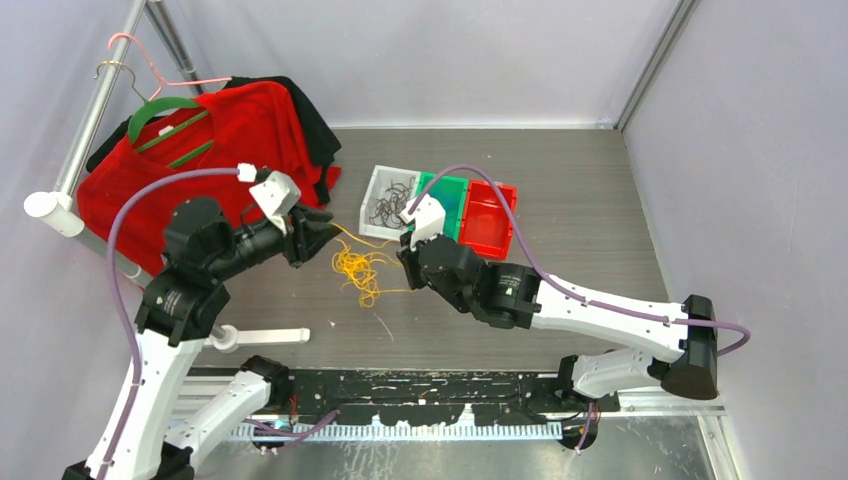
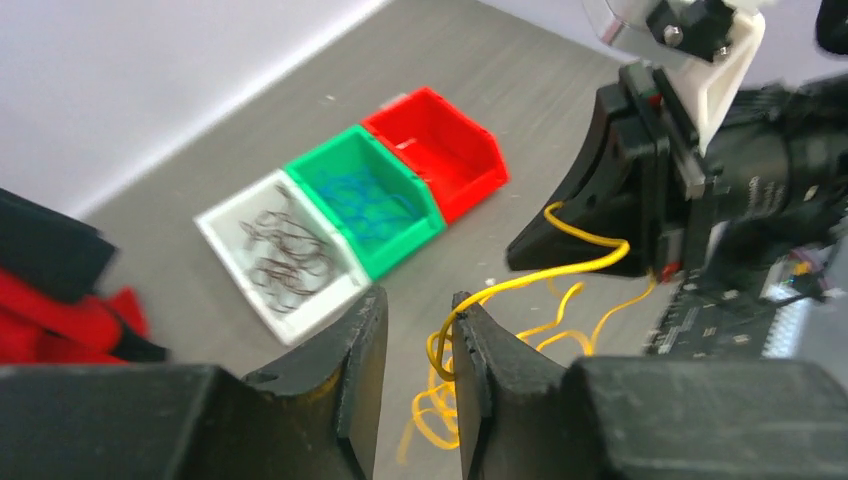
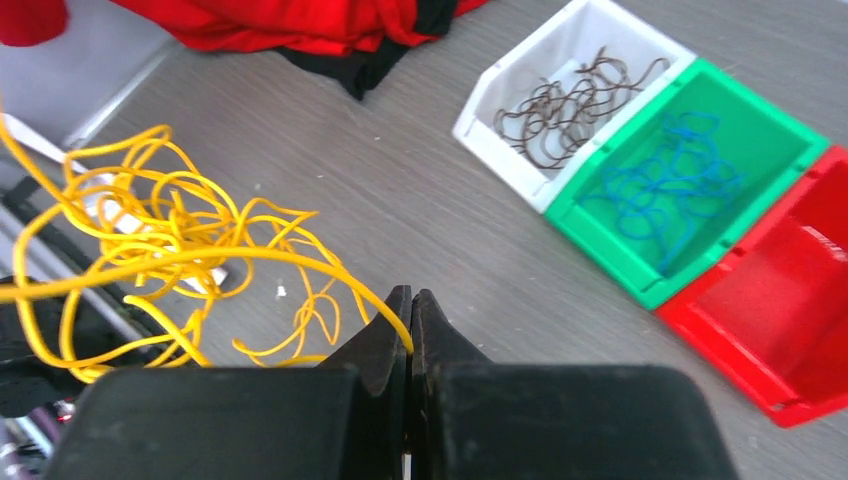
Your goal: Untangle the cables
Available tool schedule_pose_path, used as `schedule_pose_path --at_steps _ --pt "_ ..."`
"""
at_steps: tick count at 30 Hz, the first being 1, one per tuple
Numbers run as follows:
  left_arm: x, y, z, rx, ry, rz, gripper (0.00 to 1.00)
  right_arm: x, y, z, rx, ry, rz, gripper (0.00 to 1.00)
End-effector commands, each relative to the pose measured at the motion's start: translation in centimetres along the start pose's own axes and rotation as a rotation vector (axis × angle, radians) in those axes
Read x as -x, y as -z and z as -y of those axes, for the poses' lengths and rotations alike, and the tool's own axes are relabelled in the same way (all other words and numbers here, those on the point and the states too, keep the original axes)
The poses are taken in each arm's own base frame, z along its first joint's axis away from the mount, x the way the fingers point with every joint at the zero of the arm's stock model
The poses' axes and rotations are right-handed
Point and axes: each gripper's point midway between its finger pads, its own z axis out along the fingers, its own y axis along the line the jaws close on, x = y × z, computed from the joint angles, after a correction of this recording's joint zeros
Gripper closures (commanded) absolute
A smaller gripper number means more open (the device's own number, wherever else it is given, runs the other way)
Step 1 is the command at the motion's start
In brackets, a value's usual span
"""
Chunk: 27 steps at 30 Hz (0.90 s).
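Observation:
A loose tangle of yellow cables (image 1: pixel 357 268) hangs above the grey table between my two grippers. My right gripper (image 3: pixel 411 295) is shut on one yellow strand, which arcs away into the tangle (image 3: pixel 160 262). That strand (image 2: pixel 537 277) stretches across to my left gripper (image 2: pixel 418 300), whose jaws stand apart; the strand loops over the tip of its right finger only. In the top view the left gripper (image 1: pixel 320 228) is left of the tangle and the right gripper (image 1: pixel 405 255) is right of it. Brown cables (image 3: pixel 565 100) fill the white bin and blue cables (image 3: pixel 665 190) the green bin.
Three bins stand in a row behind the tangle: white (image 1: pixel 372 190), green (image 1: pixel 462 185), red (image 1: pixel 505 225); the red one holds nothing. A red and black garment (image 1: pixel 240 130) on hangers lies at the back left by a rail (image 1: pixel 85 130). A white bar (image 1: pixel 265 338) lies near the left base.

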Motion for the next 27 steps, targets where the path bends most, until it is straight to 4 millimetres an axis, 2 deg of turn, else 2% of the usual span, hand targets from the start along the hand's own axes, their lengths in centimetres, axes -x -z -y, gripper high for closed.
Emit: schedule_pose_path --at_steps 1,6,9,12,15,16,20,27 --pt "0.3 -0.3 2.0 -0.075 0.262 -0.03 0.68 3.1 0.1 -2.7 0.121 -0.171 0.115 0.99" --pt "-0.1 -0.7 3.5 -0.158 0.364 -0.05 0.68 4.5 0.0 -3.9 0.19 -0.279 0.208 0.99" --pt "-1.1 -0.9 3.2 -0.135 0.373 -0.06 0.79 4.8 -0.2 -4.6 0.229 -0.327 0.251 0.98" --pt "-1.8 -0.8 2.9 -0.12 0.346 -0.075 0.89 5.0 -0.3 -4.8 0.241 -0.344 0.277 0.67" --pt "-1.8 -0.6 2.6 -0.098 0.318 -0.07 0.94 5.2 -0.3 -4.2 0.222 -0.358 0.316 0.47" --pt "-1.7 -0.5 2.3 -0.083 0.307 -0.067 0.94 5.2 -0.3 -3.9 0.214 -0.361 0.333 0.44" --pt "-1.6 -0.5 1.5 -0.038 0.287 -0.067 0.96 6.3 -0.1 -3.4 0.198 -0.352 0.395 0.47" --pt "-1.9 -0.6 2.6 -0.094 0.348 -0.109 0.97 6.5 -0.6 -3.3 0.191 -0.338 0.448 0.5"
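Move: A strand of the yellow cable runs between my part-open left fingers, about 1 cm right, back and below their middle. Its tangle hangs roughly 3 cm back, 3 cm right and 15 cm down. The white bin is some 14 cm ahead and 7 cm right, about 36 cm down. My shut right hand holds the cable too; from there my left gripper is about 10 cm left, level fore and aft, and some 9 cm higher. I pass the yellow strand over: my left hand sinks about 3 cm, easing right and slightly back while rolling some 20 degrees, and pinches the cable shut in its fingers. Meanwhile my right hand slides about 4 cm left towards it, then also lifts 2 to 3 cm as its fingers tilt upward, opening halfway to release its grip. ##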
